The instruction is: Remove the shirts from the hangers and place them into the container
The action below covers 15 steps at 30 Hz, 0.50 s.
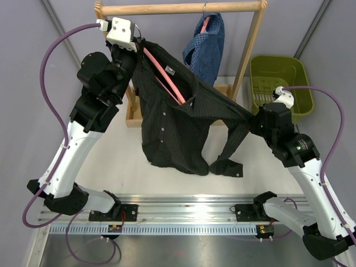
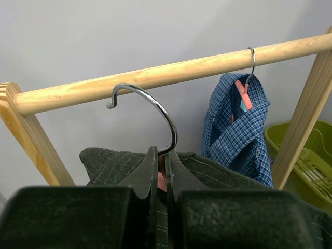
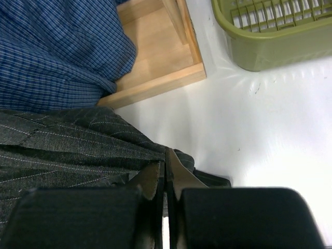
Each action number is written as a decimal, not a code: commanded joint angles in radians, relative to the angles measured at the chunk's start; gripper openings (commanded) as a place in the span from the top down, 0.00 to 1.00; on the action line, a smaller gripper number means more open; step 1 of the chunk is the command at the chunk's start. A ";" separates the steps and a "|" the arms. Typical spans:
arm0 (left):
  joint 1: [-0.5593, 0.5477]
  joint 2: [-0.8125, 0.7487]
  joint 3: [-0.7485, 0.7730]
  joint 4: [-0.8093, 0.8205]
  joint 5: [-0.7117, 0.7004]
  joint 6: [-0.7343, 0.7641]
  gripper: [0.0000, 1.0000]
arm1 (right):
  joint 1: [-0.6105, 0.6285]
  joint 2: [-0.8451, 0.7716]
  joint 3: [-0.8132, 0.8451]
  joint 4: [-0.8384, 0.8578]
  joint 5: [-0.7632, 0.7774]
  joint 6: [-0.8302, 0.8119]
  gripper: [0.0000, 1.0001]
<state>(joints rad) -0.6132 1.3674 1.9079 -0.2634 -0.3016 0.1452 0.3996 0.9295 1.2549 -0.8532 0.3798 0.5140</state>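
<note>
The black striped shirt [image 1: 167, 128] hangs on a salmon-pink hanger [image 1: 164, 75] that is off the rack. My left gripper [image 1: 135, 44] is shut on this hanger's neck, just below its metal hook [image 2: 168, 122]. My right gripper [image 1: 251, 119] is shut on a fold of the black shirt [image 3: 78, 150] and stretches it toward the right, one sleeve dangling to the table. The blue checked shirt [image 1: 206, 47] hangs on its own pink hanger [image 1: 206, 23] from the rod. The olive-green container [image 1: 278, 67] stands at the back right, with nothing in the part I can see.
The wooden rack's rod [image 1: 178, 8] runs across the back, its right post [image 1: 250, 50] between the blue shirt and the container. The rack's base tray [image 3: 155, 57] lies on the white table beside the container [image 3: 270, 52].
</note>
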 commanded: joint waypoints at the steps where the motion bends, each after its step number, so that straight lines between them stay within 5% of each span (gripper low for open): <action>1: 0.056 -0.082 0.054 0.158 -0.107 0.030 1.00 | -0.019 0.047 -0.057 -0.156 0.197 -0.023 1.00; 15: 0.055 -0.100 0.132 0.079 -0.096 -0.105 1.00 | -0.021 0.166 -0.091 -0.182 0.338 0.009 1.00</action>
<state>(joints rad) -0.6132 1.3674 1.9350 -0.3771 -0.2565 -0.0059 0.4053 1.0763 1.1858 -0.8371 0.4896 0.5316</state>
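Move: The right hand, shut on the side of the dark striped shirt, has the middle of the pink hanger about 29 cm to its left, 3 cm ahead and 18 cm above. The green container lies some 22 cm ahead, 12 cm right and 24 cm below it. From the left hand, pinching the hanger at its hook, the hanger's middle is about 6 cm back, 9 cm right and 8 cm down; the blue checked shirt hangs 20 cm right, 11 cm ahead, 15 cm down. Downward and slightly forward, the right hand pulls the pinched side of the dark shirt about 6 cm lower, away from the hanger, tipping its fingers some 10 degrees further down and keeping its grip. The left hand still holds the hanger by the neck of its hook, sinking only about 2 cm, edging right and tipping slightly down. ##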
